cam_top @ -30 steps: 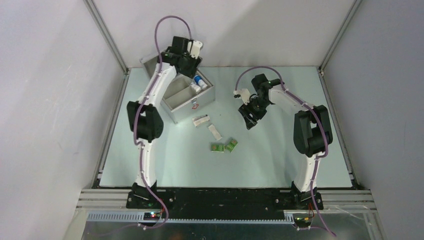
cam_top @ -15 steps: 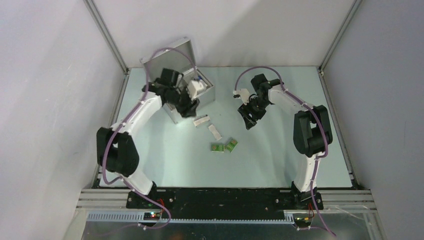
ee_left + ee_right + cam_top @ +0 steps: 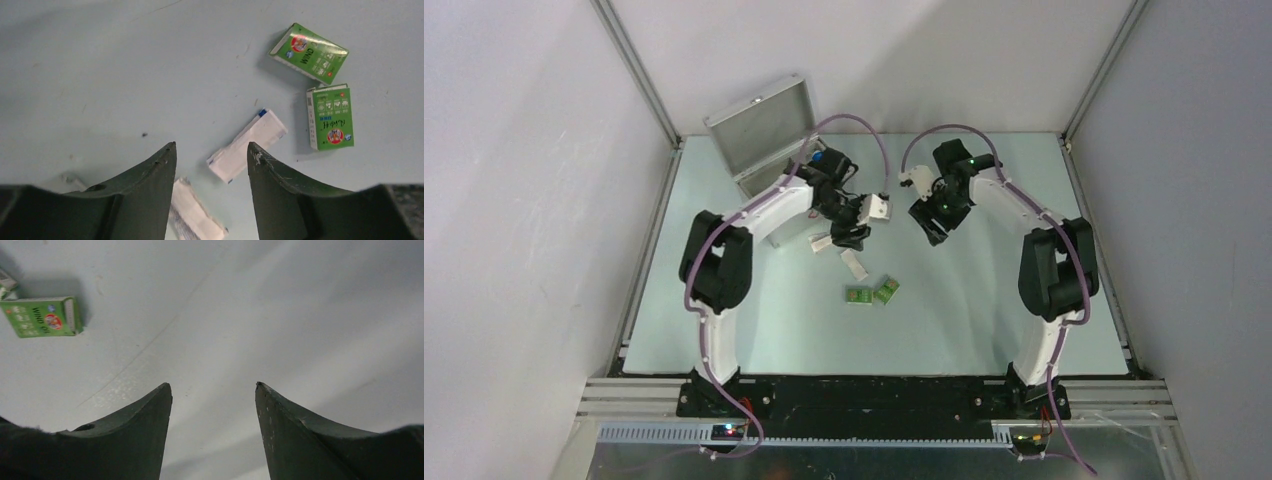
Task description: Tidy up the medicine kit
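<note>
The medicine kit (image 3: 759, 125) is a silver case at the back left with its lid standing open; my left arm hides most of its body. My left gripper (image 3: 854, 233) hangs open above the table, right of the kit, over two white sachets (image 3: 247, 145) (image 3: 192, 212), with nothing between its fingers (image 3: 160, 170). Two green boxes (image 3: 309, 52) (image 3: 330, 117) lie nearer me than the sachets. My right gripper (image 3: 932, 225) stands open and empty over bare table to the right, and one green box (image 3: 42, 316) shows at the far left of the right wrist view.
The sachets (image 3: 824, 241) (image 3: 854, 265) and the green boxes (image 3: 858, 295) (image 3: 886, 290) lie in a loose line across the table's middle. A blue-capped bottle (image 3: 821, 158) shows inside the kit. Metal frame posts and white walls bound the table.
My left arm swung from above the kit down and to the right, over the white sachets. The right gripper shifted slightly back and to the right.
</note>
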Robot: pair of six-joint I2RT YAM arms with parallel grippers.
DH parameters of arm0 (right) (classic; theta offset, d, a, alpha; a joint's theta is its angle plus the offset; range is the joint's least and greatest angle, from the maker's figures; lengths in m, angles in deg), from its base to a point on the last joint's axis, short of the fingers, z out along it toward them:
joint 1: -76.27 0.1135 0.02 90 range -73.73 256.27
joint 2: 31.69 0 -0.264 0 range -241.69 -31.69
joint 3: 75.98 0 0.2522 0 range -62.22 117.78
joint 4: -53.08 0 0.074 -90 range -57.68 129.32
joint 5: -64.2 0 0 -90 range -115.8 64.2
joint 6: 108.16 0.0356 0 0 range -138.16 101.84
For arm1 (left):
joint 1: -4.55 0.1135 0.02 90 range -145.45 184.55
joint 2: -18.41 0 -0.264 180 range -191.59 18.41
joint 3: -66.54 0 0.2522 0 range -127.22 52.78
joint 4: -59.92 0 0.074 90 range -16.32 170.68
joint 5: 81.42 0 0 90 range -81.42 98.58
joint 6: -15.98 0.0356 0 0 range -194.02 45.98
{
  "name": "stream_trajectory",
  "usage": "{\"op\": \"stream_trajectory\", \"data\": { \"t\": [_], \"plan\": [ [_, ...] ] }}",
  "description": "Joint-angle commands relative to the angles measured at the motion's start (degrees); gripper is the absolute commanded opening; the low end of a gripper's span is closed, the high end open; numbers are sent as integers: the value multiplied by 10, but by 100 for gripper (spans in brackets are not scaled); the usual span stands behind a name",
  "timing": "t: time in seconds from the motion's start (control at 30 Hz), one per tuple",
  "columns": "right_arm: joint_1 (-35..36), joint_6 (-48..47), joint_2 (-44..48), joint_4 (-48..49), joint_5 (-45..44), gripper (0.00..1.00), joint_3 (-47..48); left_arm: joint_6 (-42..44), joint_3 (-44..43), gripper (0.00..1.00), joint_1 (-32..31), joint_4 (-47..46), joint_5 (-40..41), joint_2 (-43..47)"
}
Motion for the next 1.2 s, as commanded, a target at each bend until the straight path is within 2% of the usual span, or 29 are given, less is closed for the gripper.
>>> {"op": "stream_trajectory", "data": {
  "t": [0.0, 0.2, 0.5, 0.57, 0.67, 0.73, 0.83, 0.9, 1.17],
  "plan": [
    [-16, 13, 41, 25, -44, 66, 4, 86, -29, 59, -38, 37, 14, -24],
    [-26, 30, 67, 30, -25, 66, 4, 127, -78, 56, -60, 133, 86, -79],
    [-34, 44, 94, 35, 4, 66, -2, 187, -60, 52, -74, 142, 207, -110],
    [-38, 44, 93, 37, 5, 66, -3, 194, -59, 47, -75, 140, 223, -116],
    [-42, 41, 92, 40, 4, 66, -6, 194, -60, 42, -74, 141, 215, -122],
    [-42, 39, 92, 40, 2, 66, -6, 198, -57, 35, -76, 138, 218, -124],
    [-43, 32, 95, 42, -3, 66, -13, 187, -61, 17, -75, 139, 210, -121],
    [-45, 31, 100, 44, -5, 66, -21, 169, -61, 10, -69, 140, 196, -107],
    [-56, 29, 90, 42, 6, 66, -18, 84, -14, 2, 2, 141, 55, 20]
  ]
}}
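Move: The white packet lies about 9 cm below the left hand, roughly 2 cm back and 3 cm to its left. From that hand, at the same depth, a white carton is some 8 cm left and 2 cm ahead; one green box 8 cm back and 2 cm left, the other 7 cm back and 4 cm right. From the right hand the packet is about 16 cm left, 3 cm back and 8 cm below. Left hand sinks some 8 cm, pinches the white packet, lifts slightly; right hand eases up and right. ##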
